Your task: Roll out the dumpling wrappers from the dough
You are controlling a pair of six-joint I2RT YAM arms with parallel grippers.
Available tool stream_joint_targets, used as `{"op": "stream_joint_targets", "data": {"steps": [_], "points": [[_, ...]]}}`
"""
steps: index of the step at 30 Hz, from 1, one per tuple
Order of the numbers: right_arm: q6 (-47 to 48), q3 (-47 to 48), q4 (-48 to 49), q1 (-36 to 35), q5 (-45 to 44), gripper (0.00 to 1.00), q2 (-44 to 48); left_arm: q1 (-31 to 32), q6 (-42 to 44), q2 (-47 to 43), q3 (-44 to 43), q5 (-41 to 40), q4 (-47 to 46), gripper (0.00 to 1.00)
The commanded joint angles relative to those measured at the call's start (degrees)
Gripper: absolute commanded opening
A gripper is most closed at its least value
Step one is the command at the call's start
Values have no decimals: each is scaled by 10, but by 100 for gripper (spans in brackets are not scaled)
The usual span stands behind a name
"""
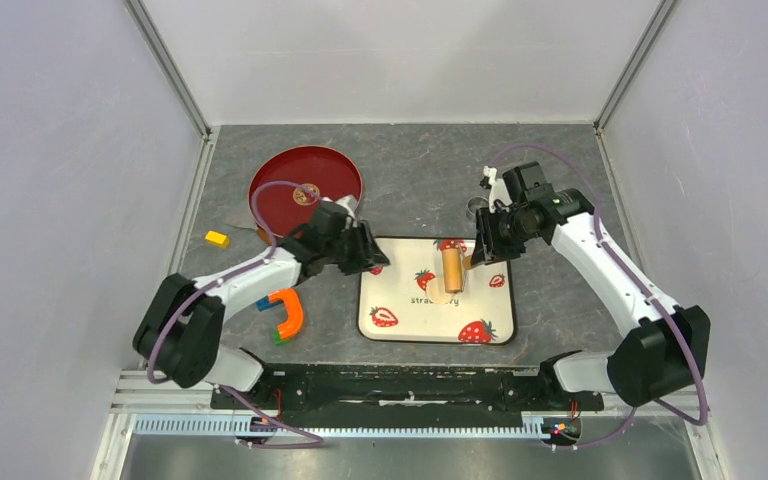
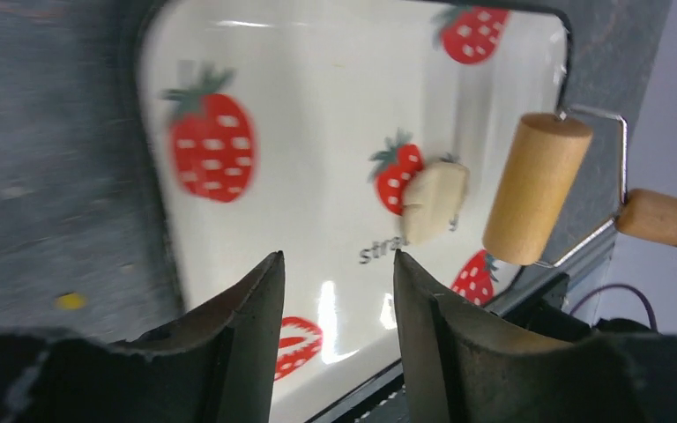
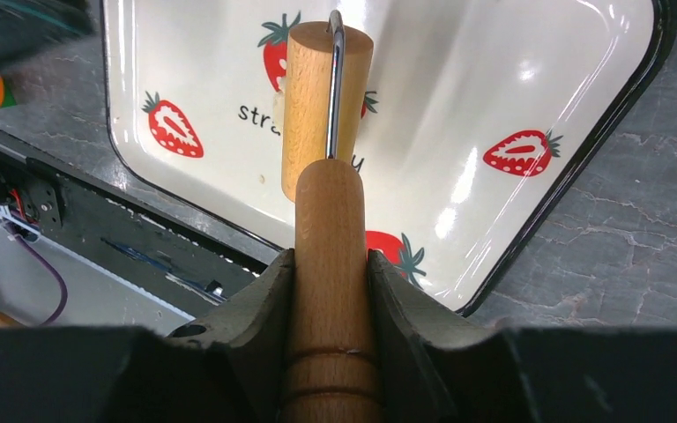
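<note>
A small pale cream lump of dough lies on the strawberry tray, in the top view just left of the roller. The tan wooden roller has its barrel over the tray beside the dough. My right gripper is shut on the roller's handle, reaching in from the tray's far right. My left gripper is open with nothing between its fingers. It hovers at the tray's far left corner, short of the dough. Dumpling wrappers are out of view.
A red round plate with a round gold emblem at its centre sits behind the left arm. A yellow block lies at the far left. An orange and blue curved toy lies beside the left arm. White walls enclose the grey table.
</note>
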State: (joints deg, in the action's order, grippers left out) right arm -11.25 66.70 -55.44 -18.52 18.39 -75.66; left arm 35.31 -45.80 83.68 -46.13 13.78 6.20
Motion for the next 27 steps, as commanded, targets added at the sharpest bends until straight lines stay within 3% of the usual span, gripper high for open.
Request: {"op": "stream_joint_targets", "data": {"steps": [1,5,15,18,25,27], "points": [[16,21,3,-12,17,0,-20,-75,79,-44,33,14,102,55],[11,23,13,-34,13,0,-38,-103,129,-31,34,-1,156,57],[10,21,17,-49,-23,0,-62,-105,107,43,82,72,47,54],[11,10,13,-49,-47,0,-66,-104,102,53,88,75,33,45],[13,-28,1,-49,-104,0,-78,-104,107,75,90,56,41,2],[13,-32,-11,-49,-135,0,-83,-104,107,80,91,53,40,2]]}}
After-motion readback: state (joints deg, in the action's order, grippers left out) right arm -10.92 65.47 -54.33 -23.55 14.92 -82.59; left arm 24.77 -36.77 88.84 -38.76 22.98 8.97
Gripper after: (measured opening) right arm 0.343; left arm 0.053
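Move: The left hand goes for the tray's left rim, some 6 cm to its left, 3 cm back and 8 cm below. From that hand, the dough is about 11 cm right and 3 cm back, the orange toy about 20 cm left and 8 cm back, and the red plate about 18 cm left and 17 cm ahead. The right hand grips the roller; the dough lies roughly 8 cm left, 1 cm ahead and 14 cm below it. Left hand sinks about 7 cm, going left, and pinches the tray's rim; right lowers the roller 4 cm. ##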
